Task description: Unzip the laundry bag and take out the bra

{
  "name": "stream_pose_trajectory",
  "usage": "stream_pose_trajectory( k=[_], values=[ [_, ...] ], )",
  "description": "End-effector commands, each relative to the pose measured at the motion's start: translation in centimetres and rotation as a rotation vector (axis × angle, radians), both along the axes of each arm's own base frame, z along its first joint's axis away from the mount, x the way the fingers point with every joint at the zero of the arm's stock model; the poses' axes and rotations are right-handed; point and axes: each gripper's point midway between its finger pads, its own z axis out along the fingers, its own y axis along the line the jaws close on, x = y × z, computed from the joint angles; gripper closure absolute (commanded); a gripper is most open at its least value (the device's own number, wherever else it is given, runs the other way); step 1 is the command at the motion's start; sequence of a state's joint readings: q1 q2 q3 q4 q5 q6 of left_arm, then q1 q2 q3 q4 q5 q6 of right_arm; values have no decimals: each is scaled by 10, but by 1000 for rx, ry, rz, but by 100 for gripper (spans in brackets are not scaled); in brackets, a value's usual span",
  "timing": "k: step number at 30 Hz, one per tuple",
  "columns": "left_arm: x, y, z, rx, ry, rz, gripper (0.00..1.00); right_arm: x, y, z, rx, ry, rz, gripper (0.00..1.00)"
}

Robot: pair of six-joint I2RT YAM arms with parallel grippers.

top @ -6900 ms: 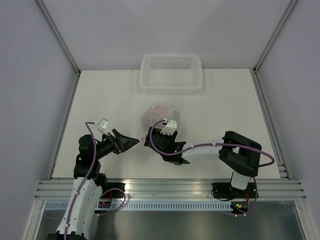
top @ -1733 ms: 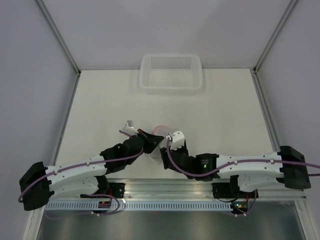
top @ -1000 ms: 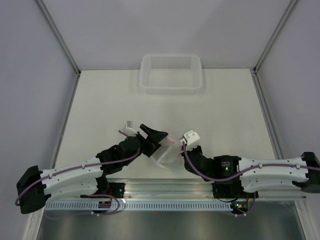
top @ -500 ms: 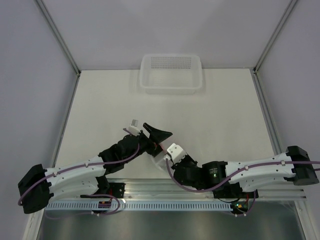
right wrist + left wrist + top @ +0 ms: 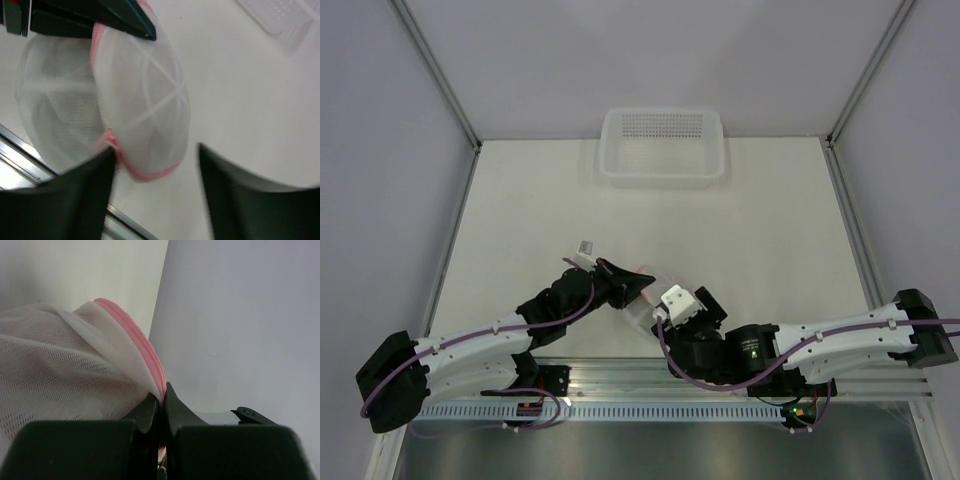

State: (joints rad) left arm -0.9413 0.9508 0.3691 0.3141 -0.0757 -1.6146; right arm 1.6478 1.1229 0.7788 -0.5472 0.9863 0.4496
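The laundry bag [image 5: 642,303], a white mesh pouch with pink zipper trim, hangs off the table near the front edge. My left gripper [image 5: 638,282] is shut on its pink trim; the left wrist view shows the jaws pinched on the trim [image 5: 161,392], with mesh [image 5: 65,365] to the left. My right gripper [image 5: 685,305] is open just right of the bag. In the right wrist view the bag [image 5: 142,100] hangs ahead of the spread fingers [image 5: 90,187], which do not grip it. The bra cannot be made out through the mesh.
A clear plastic basket [image 5: 663,172] stands at the back middle of the table and shows in the right wrist view's top right corner [image 5: 280,15]. The metal rail [image 5: 660,375] runs along the near edge, just below the bag.
The left gripper has lifted the bag from the table's middle toward the front edge. The right gripper has released the bag and swung in beside it, open. The left gripper dipped slightly.
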Motion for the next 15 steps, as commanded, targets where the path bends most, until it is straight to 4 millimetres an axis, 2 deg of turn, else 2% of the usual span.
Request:
stream_pose_trajectory(
  k=[1,2,5,6,9,11,12,13,14,15],
  values=[
    [13,10,12,-37,-54,80,98,9,-5,44,139,-53,-113,9],
    [14,14,8,-36,-49,103,98,9,-7,47,155,-42,-120,2],
    [25,34,14,-58,-54,225,98,8,-7,56,226,-17,-135,2],
    [31,43,9,-30,-48,284,98,7,-6,57,258,-2,-142,2],
    [39,59,16,-30,-60,383,98,4,2,64,377,44,-142,2],
    [38,61,19,-63,-64,404,98,-2,15,69,500,99,-122,3],
    [40,63,24,-99,-65,427,98,-4,19,59,516,116,-103,5],
    [39,61,26,-114,-64,429,98,-9,33,68,622,154,-83,5],
    [37,58,26,-118,-58,421,98,-10,36,69,669,166,-81,6],
    [37,56,26,-123,-56,427,98,-11,38,62,690,178,-80,7]
  ],
)
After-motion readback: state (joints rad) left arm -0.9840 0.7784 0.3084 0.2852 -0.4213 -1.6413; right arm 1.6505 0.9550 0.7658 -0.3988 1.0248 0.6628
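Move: The left gripper already pinches the laundry bag's pink zip edge; the bag's middle lies some 3 cm back, 2 cm to its right and 4 cm lower. From the right hand, which is part open, the bag's middle is about 6 cm to the left, 2 cm ahead and 3 cm lower. The white basket stands well beyond, roughly 32 cm ahead of the left hand, 3 cm to its right and 8 cm lower. Keep the left fingers shut on the pink edge and draw the bag left and forward about 5 cm, lifting slightly late on and turning the wrist some 15 degrees counter-clockwise. Meanwhile spread the right fingers wide and raise that hand about 5 cm, almost straight up beside the bag, rolling its left side upward, empty. ##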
